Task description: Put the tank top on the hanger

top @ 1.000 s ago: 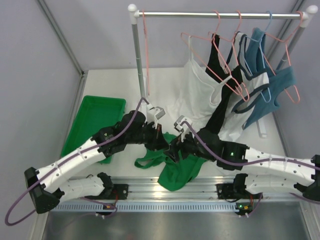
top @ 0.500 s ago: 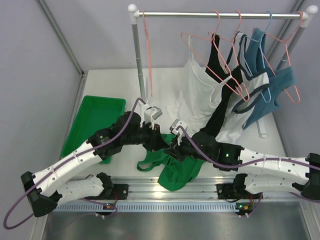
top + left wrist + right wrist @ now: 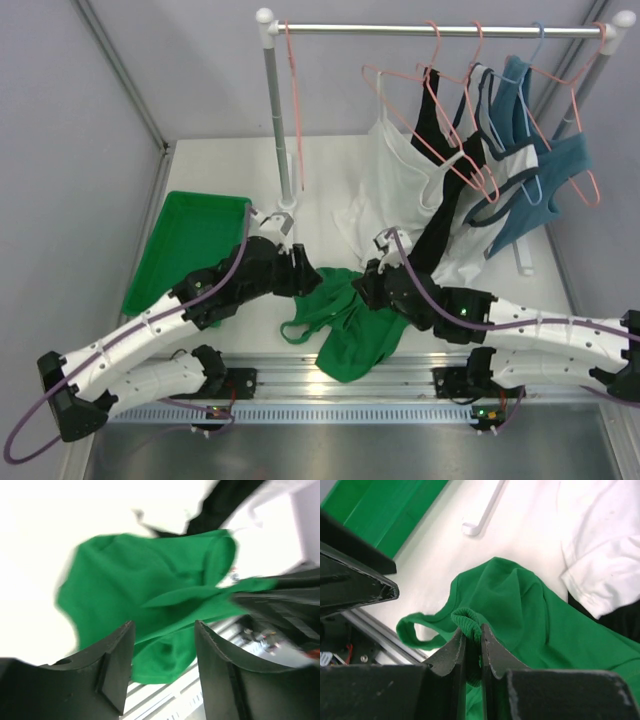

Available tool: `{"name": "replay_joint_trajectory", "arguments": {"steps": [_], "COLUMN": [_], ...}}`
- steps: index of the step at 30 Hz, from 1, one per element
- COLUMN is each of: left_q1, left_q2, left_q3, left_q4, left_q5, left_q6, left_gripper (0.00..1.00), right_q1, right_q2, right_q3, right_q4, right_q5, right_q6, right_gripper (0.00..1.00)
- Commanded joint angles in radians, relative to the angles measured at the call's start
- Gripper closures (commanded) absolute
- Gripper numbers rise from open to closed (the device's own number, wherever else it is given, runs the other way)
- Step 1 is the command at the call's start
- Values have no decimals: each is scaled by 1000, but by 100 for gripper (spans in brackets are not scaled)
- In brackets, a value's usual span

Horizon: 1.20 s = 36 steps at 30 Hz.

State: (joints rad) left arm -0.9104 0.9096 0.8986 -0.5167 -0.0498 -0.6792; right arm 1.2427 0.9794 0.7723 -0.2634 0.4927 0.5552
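The bright green tank top (image 3: 345, 320) lies crumpled on the white table between the two arms, one strap looped toward the front rail. It also fills the left wrist view as the tank top (image 3: 145, 580). My right gripper (image 3: 367, 292) is shut on a ribbed fold of the tank top (image 3: 530, 610); in its own view the right gripper (image 3: 471, 630) pinches that rolled edge. My left gripper (image 3: 308, 278) is open just left of the cloth; the left gripper (image 3: 164, 626) has nothing between its fingers. An empty salmon-pink hanger (image 3: 293, 100) hangs at the left end of the rod.
A green plastic tray (image 3: 190, 240) sits at the left. White, black and teal garments (image 3: 470, 190) hang on hangers at the right of the rod, above the right arm. The rack's post (image 3: 275, 120) stands behind the left gripper. An aluminium rail (image 3: 340, 385) runs along the front.
The left gripper has opened, let go of the tank top and drawn back to the left. The right gripper has shut on the top's ribbed edge and shifted slightly right.
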Motion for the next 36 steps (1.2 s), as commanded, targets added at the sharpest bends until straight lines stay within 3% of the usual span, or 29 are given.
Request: {"name": "replay_joint_trajectory", "arguments": {"steps": [1,6,13,21,36], "left_q1": [-1,-2,-5,-21,-64], "left_q2": [6,5,-78,-112,0], "left_q3": [-67,-188,-308,-362,-431], "left_q4": [-130,-181,-181,-122,26], "left_q5": [-173,-144,-117,-29,19], "left_q6": [-121,-197,-234,-217,-206], "left_gripper": [45,47,41,41,45], "right_q1": [3,3,3,3,-2], "right_q2": [-45,-18,-8,-1,19], "right_q3": [8,18,19,25,36], "right_q4": [-72,-120,-140,-154,-165], "right_q5": [177,207,210,208,202], "right_q6": [172,219,223,224,219], "right_gripper": [100,100,100,100,100]}}
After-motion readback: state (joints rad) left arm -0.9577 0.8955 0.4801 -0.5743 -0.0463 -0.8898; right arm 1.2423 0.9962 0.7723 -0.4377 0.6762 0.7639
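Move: The tank top's loose looped end lies about 19 cm below the open left hand, some 6 cm back and 6 cm to its left; from the right hand it is 17 cm left, 5 cm back and 17 cm down. Counted from the left hand, the tank top's middle is some 10 cm right and 1 cm back, as far down, and the rack's foot about 22 cm ahead, 8 cm left and 20 cm down. Still pinching the gathered green cloth, the right hand draws it about 3.5 cm to the right, sinks some 2.5 cm and turns slightly clockwise. The open left hand plunges about 17 cm, first swinging left, then easing back, to the tank top's loose looped end, its fingers tipping some 25 degrees steeper and staying open; whether they touch it can't be told. ##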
